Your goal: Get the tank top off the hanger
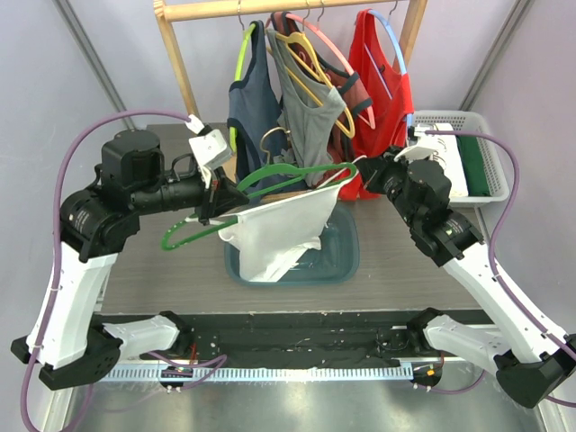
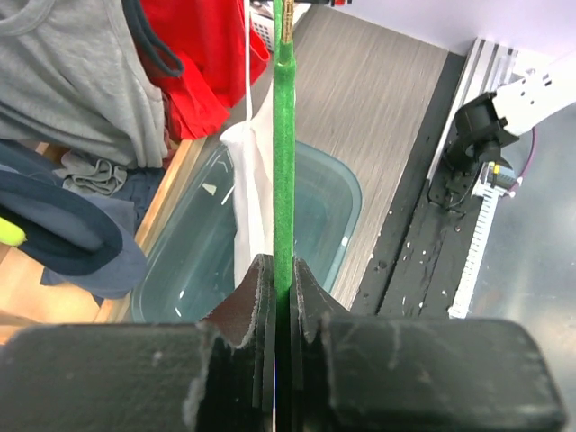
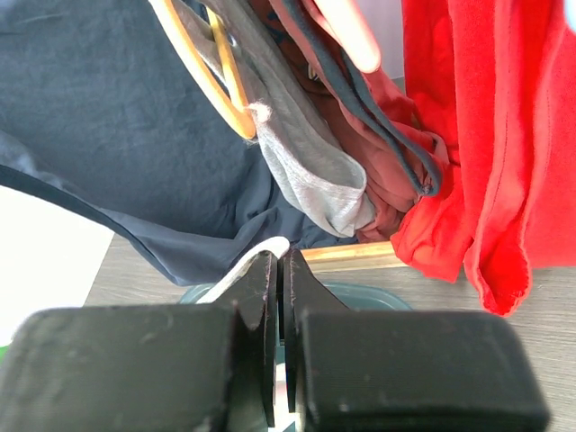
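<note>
A white tank top hangs from a green hanger held slanted above a teal bin. My left gripper is shut on the hanger's upper arm. In the left wrist view the green hanger runs straight out from between the left gripper's jaws, with the white tank top draped just to its left. My right gripper is at the hanger's right end, shut on the top's shoulder strap. The white strap curls out of the right gripper in its wrist view.
Behind, a wooden rack carries a navy top, a grey top and a red top on coloured hangers. A white basket holding green cloth stands at the back right.
</note>
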`<state>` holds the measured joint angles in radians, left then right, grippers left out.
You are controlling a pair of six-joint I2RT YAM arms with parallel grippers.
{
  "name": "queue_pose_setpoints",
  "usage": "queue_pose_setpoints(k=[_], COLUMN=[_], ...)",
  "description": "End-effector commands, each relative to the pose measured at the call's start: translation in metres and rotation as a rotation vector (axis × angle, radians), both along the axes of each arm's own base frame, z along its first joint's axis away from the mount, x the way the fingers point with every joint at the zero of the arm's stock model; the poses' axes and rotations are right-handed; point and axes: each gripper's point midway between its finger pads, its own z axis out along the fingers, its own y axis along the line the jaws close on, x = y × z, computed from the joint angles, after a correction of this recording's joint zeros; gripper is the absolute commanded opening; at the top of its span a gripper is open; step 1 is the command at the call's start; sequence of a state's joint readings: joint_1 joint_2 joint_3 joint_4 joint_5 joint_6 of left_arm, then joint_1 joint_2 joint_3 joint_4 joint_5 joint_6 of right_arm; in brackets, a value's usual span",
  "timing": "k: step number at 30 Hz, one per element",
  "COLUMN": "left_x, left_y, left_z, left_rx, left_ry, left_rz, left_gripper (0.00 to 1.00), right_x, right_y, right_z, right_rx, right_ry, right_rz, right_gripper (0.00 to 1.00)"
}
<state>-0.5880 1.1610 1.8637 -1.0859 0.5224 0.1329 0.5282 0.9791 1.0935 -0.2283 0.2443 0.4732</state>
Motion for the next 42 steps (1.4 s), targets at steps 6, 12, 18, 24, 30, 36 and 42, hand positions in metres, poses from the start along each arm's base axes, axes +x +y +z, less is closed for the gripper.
queue_pose_setpoints(k=[6, 12, 18, 24, 30, 36, 42], left_x=[0.027, 0.063, 0.075, 0.087, 0.078, 0.077, 0.088], left_y=[-0.002, -0.016, -0.034, -0.050, -0.066, -0.058, -0.054], left_z=[0.023, 0.063, 0.067, 0.045, 0.033, 0.021, 0.034], left_rx=[-0.078, -0.128, -0.157, -0.138, -0.096, -0.047, -0.051], left_ry=[-0.086, -0.176, -0.130, -0.062, -0.032, -0.057, -0.124], left_rz=[0.105, 0.150, 0.124, 0.119, 0.037, 0.052, 0.095], left_gripper=[0.00, 0.00, 0.00, 0.00, 0.00, 0.00, 0.00], right_x=[-0.007, -0.016, -0.028, -0.042, -0.050, -0.072, -0.082], right_y=[0.012, 0.014, 0.009, 0.003, 0.004, 0.012, 0.027], right_z=[-0.005, -0.027, -0.029, 0.009, 0.010, -0.006, -0.012], right_rx=[-0.001, -0.037, -0.082, -0.144, -0.240, -0.315, -0.315], right_ry=[-0.013, 0.028, 0.023, -0.096, -0.091, -0.047, 0.033], right_rz=[0.079, 0.123, 0.138, 0.123, 0.125, 0.255, 0.358], right_gripper=[0.11, 0.58, 0.82, 0.98, 1.00, 1.00, 1.00])
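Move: The right hand pinches the white tank top's strap at the hanger's right end, which lies about 2 cm back and 1 cm left of it; the basin is some 14 cm left, 4 cm ahead and 28 cm below, the red top 18 cm ahead and 4 cm right. From the left hand, gripping the hanger, the basin lies about 18 cm ahead, 11 cm right and 36 cm below, the hanger's right end 12 cm ahead and 24 cm right. Down first, about 5 cm, goes the right hand, spreading its fingers wide to let go of the strap; it then backs off towards its base, about 6.5 cm in all, bobbing up and down again and rolling its left side down about 20 degrees. The left hand keeps its grip on the hanger and carries it forward some 9 cm, rising slightly, then rightward about 6 cm as it sinks back. ##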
